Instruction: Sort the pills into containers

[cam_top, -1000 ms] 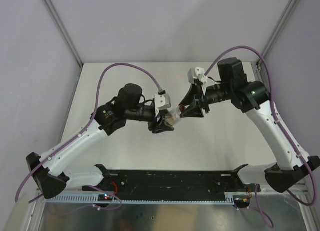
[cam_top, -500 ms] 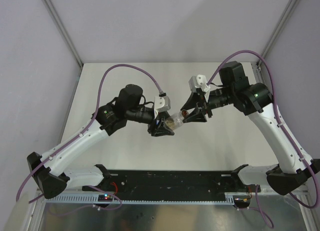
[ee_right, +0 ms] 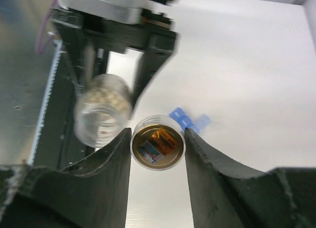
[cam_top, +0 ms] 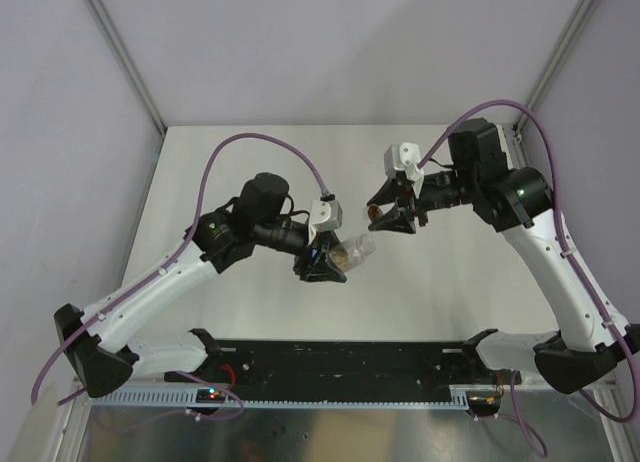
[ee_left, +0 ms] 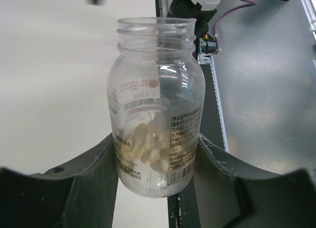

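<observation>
My left gripper (cam_top: pixel 325 263) is shut on a clear open bottle (ee_left: pixel 155 104), holding its lower body above the table. Pale yellow-brown pills (ee_left: pixel 148 144) lie in the bottle's bottom part. My right gripper (cam_top: pixel 392 218) is shut on the bottle's round cap (ee_right: pixel 157 142), clear-rimmed with a gold inside, a short way up and right of the bottle's mouth (cam_top: pixel 364 244). The bottle shows blurred in the right wrist view (ee_right: pixel 102 109). The blue containers (ee_right: pixel 190 120) lie on the table behind the cap, partly hidden by it. They are hidden in the top view.
The white table (cam_top: pixel 230 172) is walled at the back and both sides. A black rail (cam_top: pixel 340 362) with the arm bases runs along the near edge. Purple cables (cam_top: pixel 260 140) loop above both arms.
The two grippers have drawn apart. My right gripper has moved slightly right with the cap off the bottle. My left gripper has shifted slightly down and right, keeping the bottle.
</observation>
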{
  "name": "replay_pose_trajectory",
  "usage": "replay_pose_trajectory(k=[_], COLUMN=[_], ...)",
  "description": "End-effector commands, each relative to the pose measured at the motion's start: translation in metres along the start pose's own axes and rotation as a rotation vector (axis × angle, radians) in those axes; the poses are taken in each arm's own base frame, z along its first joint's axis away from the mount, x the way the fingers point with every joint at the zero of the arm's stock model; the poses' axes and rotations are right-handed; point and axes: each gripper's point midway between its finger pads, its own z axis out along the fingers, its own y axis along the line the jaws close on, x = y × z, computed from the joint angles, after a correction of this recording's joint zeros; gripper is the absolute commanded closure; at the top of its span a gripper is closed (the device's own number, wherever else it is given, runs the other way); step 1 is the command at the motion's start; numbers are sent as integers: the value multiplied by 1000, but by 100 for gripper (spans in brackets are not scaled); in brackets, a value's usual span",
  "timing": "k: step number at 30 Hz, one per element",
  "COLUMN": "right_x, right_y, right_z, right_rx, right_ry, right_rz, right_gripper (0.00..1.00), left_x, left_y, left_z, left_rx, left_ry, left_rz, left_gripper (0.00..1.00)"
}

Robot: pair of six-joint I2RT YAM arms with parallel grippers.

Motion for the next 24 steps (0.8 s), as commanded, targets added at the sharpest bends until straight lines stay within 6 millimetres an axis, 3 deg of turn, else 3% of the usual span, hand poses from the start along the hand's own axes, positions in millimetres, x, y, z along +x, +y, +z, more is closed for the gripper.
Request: replay_pose_trajectory(k=[1,6,11,17,24], right_x=[-14,-5,24,96,187], right_y=[-38,-53,-66,-85,-111], right_z=[-14,-22,-21,-7,9], right_rx=[162,240,308,401,503], right_ry=[-15,10,63,180,333], right_rz=[-54,3,97,255,420], right_gripper=[100,100,97,93,92], left_x=[-9,-5,-4,-1,-3], left_y=[-16,1,22,44,48], left_z=[-7,-14,-25,-39,-51], left_rx=[37,-73,-204,-347,-412], left_ry=[-26,-12,2,21,13], left_rz=[66,102,124,123,137], left_gripper=[100,100,100,100,100])
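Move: The open cap is already off, held in the right gripper; its likely spot, bare table, lies about 17 cm ahead, 5 cm right and 36 cm below. From that hand the bottle is some 5 cm left, 5 cm back and 8 cm lower, the pill box 14 cm ahead, 13 cm left and 36 cm down. From the left gripper, gripping the bottle, the box is about 18 cm ahead, 4 cm left and 27 cm below. Carry the cap away from the bottle: right gripper level and forward for the first 5 cm, then steeply down some 13 cm towards the bare table while still reaching forward and drifting right, its fingers swinging clockwise about 30 degrees and dipping. Meanwhile bring the left gripper, keeping its hold on the bottle, about 5 cm forward and left towards the pill box, turning some 15 degrees counter-clockwise. ##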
